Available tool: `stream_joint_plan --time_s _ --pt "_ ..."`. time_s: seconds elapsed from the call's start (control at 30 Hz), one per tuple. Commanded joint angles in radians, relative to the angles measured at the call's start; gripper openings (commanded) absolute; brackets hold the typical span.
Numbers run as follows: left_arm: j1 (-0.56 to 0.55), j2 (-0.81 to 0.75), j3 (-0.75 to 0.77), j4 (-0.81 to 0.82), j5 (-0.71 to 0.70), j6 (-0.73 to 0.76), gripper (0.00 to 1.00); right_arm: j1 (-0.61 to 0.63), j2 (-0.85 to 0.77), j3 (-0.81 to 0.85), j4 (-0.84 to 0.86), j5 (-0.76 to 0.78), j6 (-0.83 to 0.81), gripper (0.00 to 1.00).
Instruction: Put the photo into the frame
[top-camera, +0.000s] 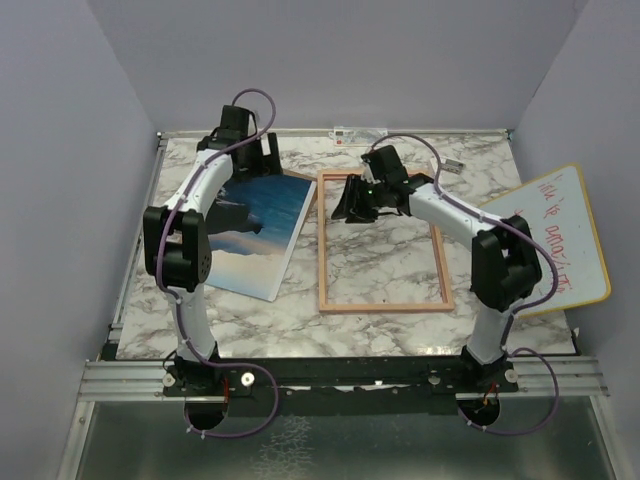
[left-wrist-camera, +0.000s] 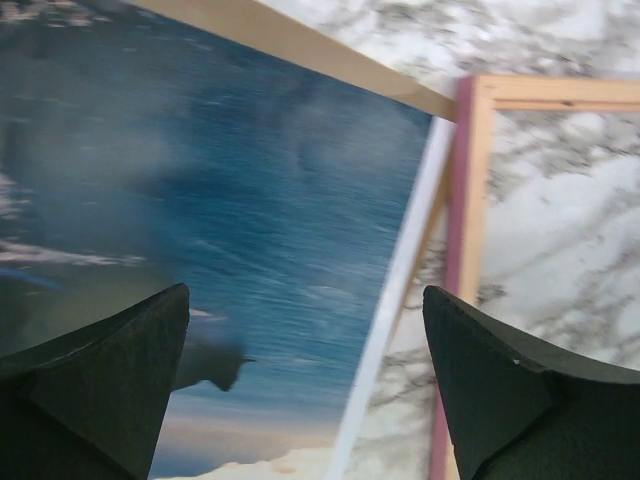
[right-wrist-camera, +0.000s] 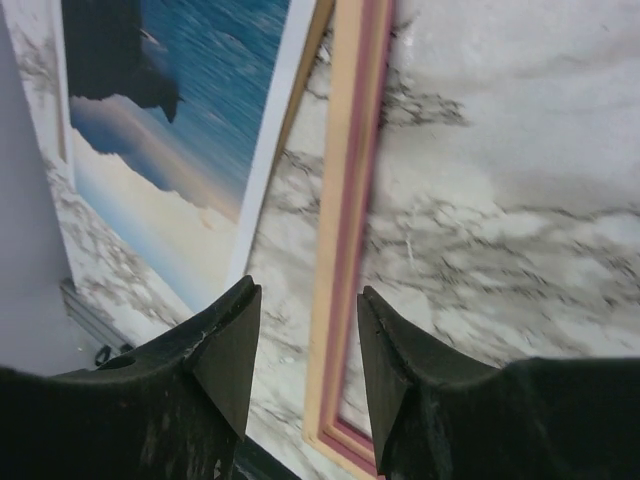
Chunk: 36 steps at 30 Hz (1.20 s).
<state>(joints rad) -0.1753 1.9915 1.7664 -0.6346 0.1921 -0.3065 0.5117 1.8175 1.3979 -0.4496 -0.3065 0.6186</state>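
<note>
The photo (top-camera: 255, 235) of blue sea and dark cliffs lies flat on the left of the table, on a brown backing board (left-wrist-camera: 330, 50) whose edge shows past it. The frame (top-camera: 383, 300), light wood with a pink inner rim, lies flat in the middle, its left rail (left-wrist-camera: 470, 200) close to the photo's white border. My left gripper (left-wrist-camera: 306, 292) hangs open over the photo's (left-wrist-camera: 250, 200) far right part, holding nothing. My right gripper (right-wrist-camera: 310, 292) hovers over the frame's opening, just right of its left rail (right-wrist-camera: 350, 150). Its jaws stand apart with the rail showing beyond them, untouched.
A wood-edged whiteboard (top-camera: 560, 240) with red writing leans at the right edge. Grey walls enclose the marble table (top-camera: 390, 250) on three sides. A small white item (top-camera: 350, 133) lies at the back edge. A metal rail (top-camera: 340, 375) carries the arm bases.
</note>
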Motion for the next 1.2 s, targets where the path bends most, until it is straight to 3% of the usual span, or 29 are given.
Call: stream_joint_plan --time_s 0.0,0.2,0.43,0.8,1.17 --pt "0.081 0.024 -0.005 -0.053 -0.174 0.062 0.99 0.020 0.122 0.086 0.137 -0.111 0.100 0.48" --pt "0.164 0.089 0.027 -0.053 -0.185 0.053 0.99 0.084 0.277 0.234 0.170 -0.130 0.180 0.48" --pt "0.223 0.106 -0.017 -0.017 -0.234 0.049 0.99 0.169 0.447 0.472 -0.025 0.085 0.232 0.47" --pt "0.270 0.023 -0.185 0.087 -0.177 0.011 0.99 0.182 0.542 0.548 -0.131 0.277 0.263 0.49" --pt "0.320 0.011 -0.272 0.134 -0.208 -0.027 0.97 0.182 0.619 0.564 -0.081 0.192 0.242 0.45"
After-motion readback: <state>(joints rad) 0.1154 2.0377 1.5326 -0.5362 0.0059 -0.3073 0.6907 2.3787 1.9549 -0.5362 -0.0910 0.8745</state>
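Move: The left hand hangs over the photo's far right part, wide open: the left edge of the photo, where it is heading, is about 17 cm to the left, 3 cm nearer the base and 14 cm below. The frame's left rail is some 14 cm to its right and 15 cm back. From the half-open right hand, the photo's right edge lies roughly 12 cm left, 5 cm ahead and 12 cm down, with the frame's left rail between, about 5 cm left and level. Leftward and down, both empty hands swing towards opposite edges of the photo. The left goes about 17 cm left and sinks some 10, turning roughly 20 degrees counter-clockwise and keeping its fingers wide open. The right crosses over the frame's left rail, then slips back right a little as it drops most of its 9 cm, ending some 5 cm farther forward, its half-open fingers astride the photo's right edge. ##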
